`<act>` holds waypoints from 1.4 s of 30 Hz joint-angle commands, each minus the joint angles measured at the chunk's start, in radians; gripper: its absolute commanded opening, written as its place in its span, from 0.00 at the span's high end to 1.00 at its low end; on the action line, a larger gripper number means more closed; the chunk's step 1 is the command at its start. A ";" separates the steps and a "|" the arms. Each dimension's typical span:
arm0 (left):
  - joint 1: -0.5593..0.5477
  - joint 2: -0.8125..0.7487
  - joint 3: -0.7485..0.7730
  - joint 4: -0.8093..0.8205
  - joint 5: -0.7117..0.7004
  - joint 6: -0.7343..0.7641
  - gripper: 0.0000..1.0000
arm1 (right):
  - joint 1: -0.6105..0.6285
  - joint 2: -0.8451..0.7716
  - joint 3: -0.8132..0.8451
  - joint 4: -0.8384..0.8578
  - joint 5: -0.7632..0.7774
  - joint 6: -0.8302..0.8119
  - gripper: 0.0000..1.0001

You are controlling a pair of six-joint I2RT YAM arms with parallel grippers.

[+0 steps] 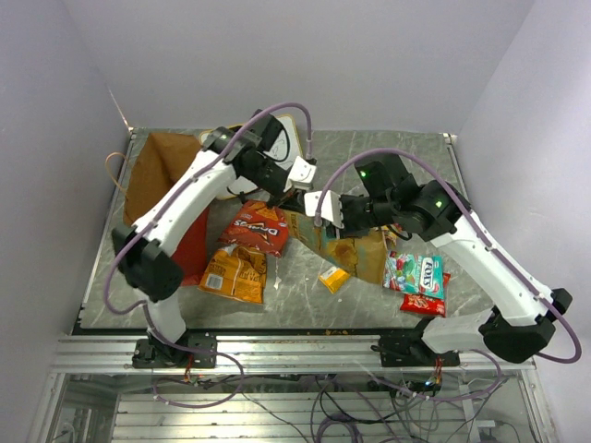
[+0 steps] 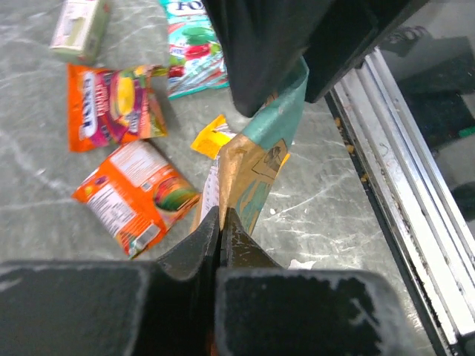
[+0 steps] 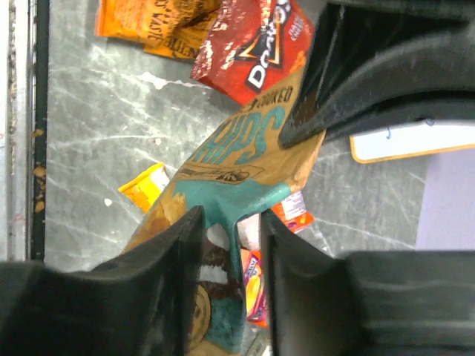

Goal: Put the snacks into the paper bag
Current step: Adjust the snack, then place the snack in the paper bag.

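Observation:
A brown and teal chip bag [image 1: 358,251] hangs stretched between both grippers above the table's middle. My left gripper [image 2: 221,216] is shut on one edge of this bag [image 2: 256,167]. My right gripper [image 3: 231,219] stands open at the other end, with the bag's teal corner [image 3: 223,200] loose between its fingers. On the table lie a red Doritos bag [image 1: 259,227], an orange chip bag [image 1: 235,273], a yellow pack [image 1: 333,278], a teal-white candy bag [image 1: 416,272] and a red pack [image 1: 424,304]. The paper bag [image 1: 159,171] lies at the far left, partly behind my left arm.
A white framed board [image 3: 410,141] lies at the back, partly under the left arm. A small white box [image 2: 79,28] and two orange packs [image 2: 111,104] [image 2: 137,194] lie beneath the hanging bag. The metal rail [image 2: 401,185] runs along the table's near edge.

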 commanded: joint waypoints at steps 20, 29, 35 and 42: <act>0.079 -0.493 -0.023 0.330 -0.506 -0.530 0.93 | -0.075 -0.037 0.380 0.225 0.239 0.225 0.02; 0.213 -0.623 0.013 0.362 -0.548 -0.657 0.93 | -0.261 -0.065 0.380 0.283 0.235 0.316 0.01; 0.235 -0.664 0.094 0.345 -0.761 -0.714 0.93 | -0.424 -0.079 0.310 0.306 0.151 0.389 0.01; 0.285 -0.706 0.163 0.334 -1.025 -0.792 0.93 | -0.543 -0.088 0.143 0.329 0.063 0.413 0.01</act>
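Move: The left hand pinches the chips bag's edge; the paper bag it is headed for stands about 30 cm to its left, 5 cm farther out, its middle 14 cm lower. The Doritos lie 8 cm ahead and 8 cm left, 26 cm below. From the right hand, already loosening, the chips bag's middle hangs about 3 cm back, 2 cm right and 8 cm down; the yellow packet lies 3 cm back, 1 cm right, 29 cm below. Right lets go, rising away; left, still pinching, swings the chips bag some 35 cm up and left. ##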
